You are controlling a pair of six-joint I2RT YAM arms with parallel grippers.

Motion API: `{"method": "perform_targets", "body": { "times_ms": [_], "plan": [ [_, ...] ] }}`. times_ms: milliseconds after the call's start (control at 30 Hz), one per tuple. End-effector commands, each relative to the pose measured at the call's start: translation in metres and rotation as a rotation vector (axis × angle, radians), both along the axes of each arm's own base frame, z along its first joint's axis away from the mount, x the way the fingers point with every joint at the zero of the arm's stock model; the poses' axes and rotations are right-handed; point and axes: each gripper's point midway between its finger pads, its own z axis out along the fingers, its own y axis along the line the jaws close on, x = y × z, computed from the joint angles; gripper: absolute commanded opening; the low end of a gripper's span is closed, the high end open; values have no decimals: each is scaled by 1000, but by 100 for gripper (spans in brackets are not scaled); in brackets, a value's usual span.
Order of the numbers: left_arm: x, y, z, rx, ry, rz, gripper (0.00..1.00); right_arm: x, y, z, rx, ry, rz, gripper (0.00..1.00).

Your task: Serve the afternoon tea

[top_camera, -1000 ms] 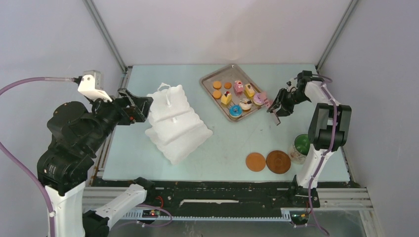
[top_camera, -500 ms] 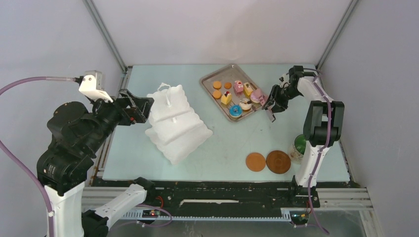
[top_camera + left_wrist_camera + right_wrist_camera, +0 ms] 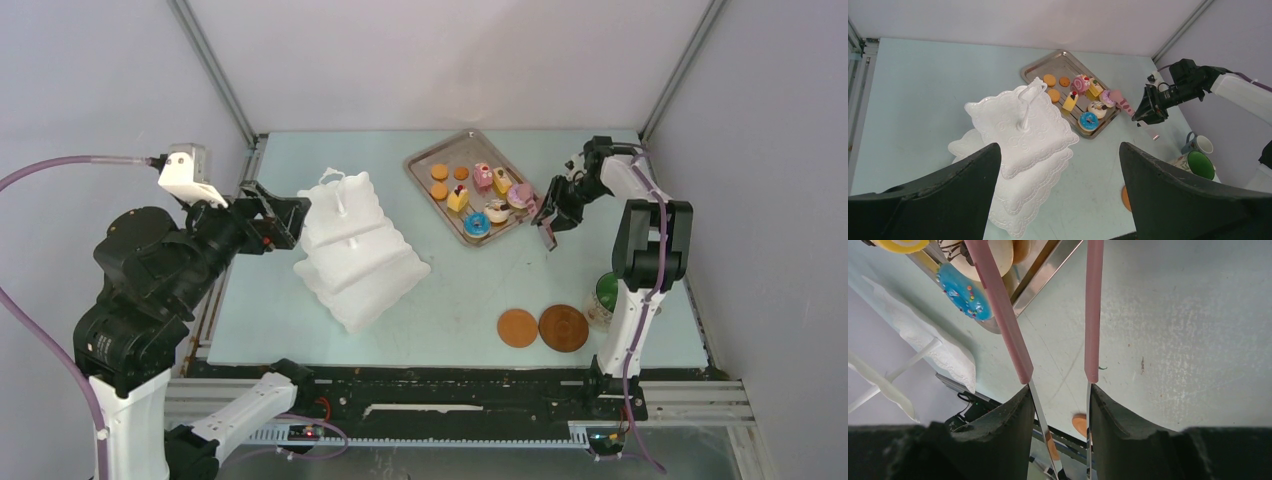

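Small pastries lie on a silver tray (image 3: 424,159): orange biscuits (image 3: 439,172), a yellow cake slice (image 3: 458,198), a pink doughnut (image 3: 521,199) and a blue doughnut (image 3: 476,224). My right gripper (image 3: 553,215) is shut on the pink tongs (image 3: 998,305), whose tips reach over the tray's near right corner at the pink doughnut. The white three-tier stand (image 3: 358,250) stands left of centre. My left gripper (image 3: 285,215) hangs open at its left, holding nothing. Two brown coasters (image 3: 518,327) lie near the front. The green-lined mug (image 3: 1200,165) and a small white cup (image 3: 1201,144) stand at the right.
The tray sits at the back of the pale table (image 3: 450,290), angled. The mug is close against the right arm's lower link (image 3: 640,300). Enclosure posts and grey walls bound the table at the back and sides.
My right gripper has carried the tongs a little left and toward the tray's near right corner. The left arm and the stand have not moved.
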Motion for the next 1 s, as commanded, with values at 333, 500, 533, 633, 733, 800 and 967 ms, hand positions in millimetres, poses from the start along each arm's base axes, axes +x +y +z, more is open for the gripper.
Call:
{"method": "perform_targets", "body": {
  "times_ms": [333,500,533,633,733,800,967],
  "plan": [
    [2,1,9,6,-42,2,95,16,5,6,78,-17,-14,36],
    [3,0,9,6,-39,2,95,15,3,16,98,-36,-19,16],
    [3,0,9,5,-38,3,95,15,2,18,106,-39,-21,12],
    [2,0,9,2,-37,-1,95,15,1,28,129,-63,-29,5],
    [2,-1,9,-1,-34,-3,95,15,0,39,147,-100,-37,0],
    [1,-1,8,-3,-33,-6,95,14,-2,47,152,-123,-39,0],
    [-1,-4,10,-18,-34,-21,95,8,-3,48,160,-127,-36,0]
  ]
}}
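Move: The right hand, holding the pink-tipped tongs half open, has the pink donut at their tips: about 7 cm ahead, 5 cm to its left and 4 cm below. On the same tray, the white donut lies some 3 cm ahead and 10 cm left of the hand, the yellow cake slice about 11 cm ahead and 9 cm left. From the idle left hand the pink donut is roughly 28 cm ahead, 35 cm to the right and 42 cm below. Easing down barely half a centimetre and slightly forward and left over the tray's edge, the right hand squeezes its fingers almost fully shut, so the tongs' tips pinch the pink donut. It then rises about 2.5 cm, drawing some 1 cm to the right, while its left side tilts up by roughly 7 degrees. ##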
